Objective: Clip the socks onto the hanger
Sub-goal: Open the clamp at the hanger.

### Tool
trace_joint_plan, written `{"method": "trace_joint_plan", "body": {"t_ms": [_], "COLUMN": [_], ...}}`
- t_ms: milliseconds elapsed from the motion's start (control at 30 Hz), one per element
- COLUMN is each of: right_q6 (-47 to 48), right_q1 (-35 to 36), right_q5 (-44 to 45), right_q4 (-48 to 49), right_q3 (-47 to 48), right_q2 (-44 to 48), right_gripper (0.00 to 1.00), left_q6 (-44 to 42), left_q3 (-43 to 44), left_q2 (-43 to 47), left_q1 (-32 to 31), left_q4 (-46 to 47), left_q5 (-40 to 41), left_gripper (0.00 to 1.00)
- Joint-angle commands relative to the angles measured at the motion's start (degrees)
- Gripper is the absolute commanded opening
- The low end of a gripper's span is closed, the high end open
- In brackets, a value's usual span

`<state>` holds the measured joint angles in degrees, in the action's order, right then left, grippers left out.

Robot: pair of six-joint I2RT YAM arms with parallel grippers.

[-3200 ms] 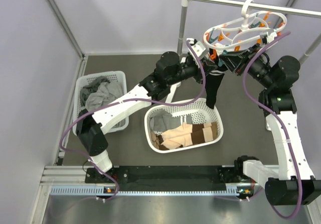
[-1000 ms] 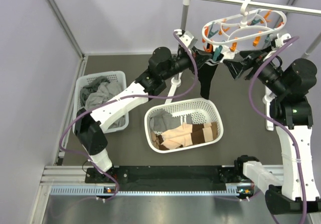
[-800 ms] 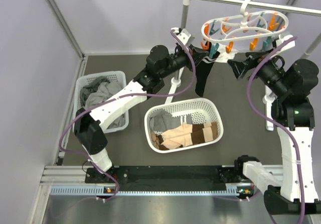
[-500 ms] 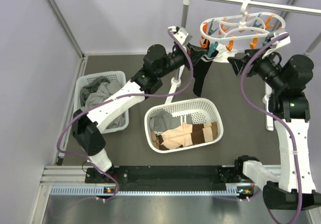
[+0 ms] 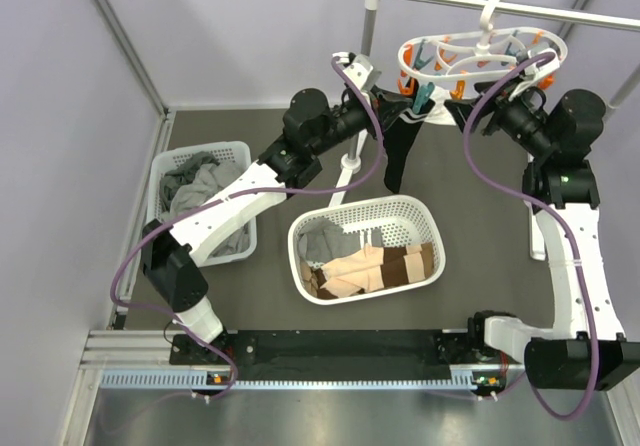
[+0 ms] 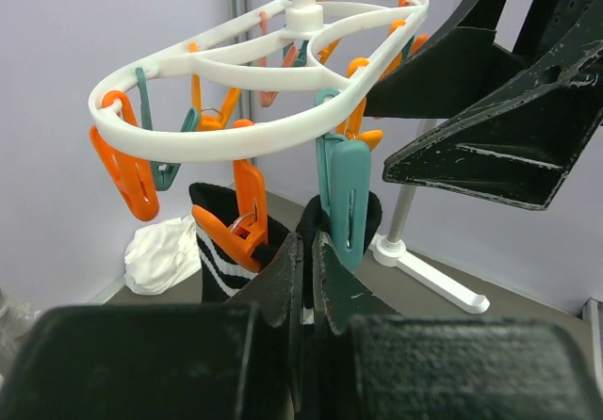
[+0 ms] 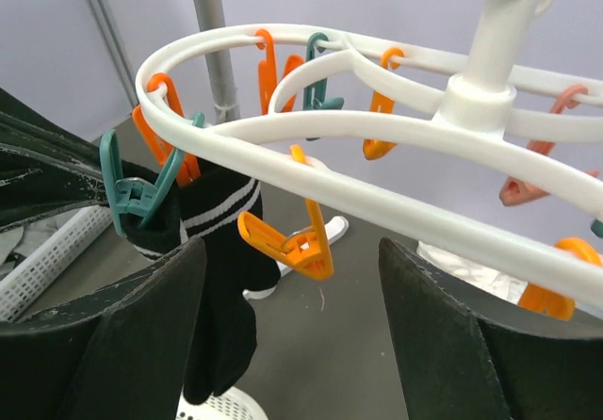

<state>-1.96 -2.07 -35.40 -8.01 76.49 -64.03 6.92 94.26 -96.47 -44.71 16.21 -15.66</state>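
The white oval hanger hangs by its hook from a rail, with orange and teal pegs around its rings. My left gripper is shut on the cuff of a black sock with white stripes, held right under the hanger's left end. A teal peg sits at that cuff; I cannot tell whether it bites. My right gripper stands open just below the ring, an orange peg hanging between its fingers. Tan banded socks lie in the middle basket.
A white mesh basket on the floor below the hanger holds the tan socks and grey cloth. A second basket at the left holds grey garments. The rail's upright post and its foot stand close behind my left gripper.
My left arm has lifted the black sock up and left to the hanger's end. The hanger hangs about where it did. My right gripper shifted along the ring and opened.
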Motion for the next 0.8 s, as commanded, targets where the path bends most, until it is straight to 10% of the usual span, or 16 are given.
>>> {"method": "trace_joint_plan", "body": {"t_ms": [0, 767], "right_q6": [-0.33, -5.77], "right_q1": [-0.31, -0.22], "right_q5": [-3.45, -5.30], "right_q4": [6.69, 9.95], "right_q3": [0.68, 0.86], "right_q2": [-1.01, -3.12], "right_gripper": [0.72, 0.28], "left_q6": [0.03, -0.24], "left_q3": [-0.13, 0.22], "left_q2": [3.13, 2.51], "left_q1": [0.24, 0.24], "left_q4": [2.51, 1.55], "left_q5": [-1.39, -2.18], "left_gripper": [0.04, 0.05]}}
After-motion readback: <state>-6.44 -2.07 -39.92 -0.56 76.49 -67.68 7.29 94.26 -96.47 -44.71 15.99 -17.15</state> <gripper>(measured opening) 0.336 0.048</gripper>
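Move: The orange clamp for the right hand hangs from the near rim of the hanger, about 2 cm ahead and 2 cm left of its open fingers, at fingertip height. Also level with that hand, the teal clamp is some 7 cm left and 1 cm ahead, and the orange clamp already holding the sock about 9 cm left and 4 cm ahead. From the left hand, the right hand's orange clamp is roughly 7 cm right, 1 cm ahead and 3 cm higher. Forward and to its left in equal parts, the right hand eases barely 2 cm in towards the orange clamp on the near rim, turning about 5 degrees counter-clockwise. Meanwhile its fingers close from wide open to about a third, one to each side of the clamp, and come to pinch its two legs. The left hand stays put, still holding the black sock's cuff beside the teal clamp. ##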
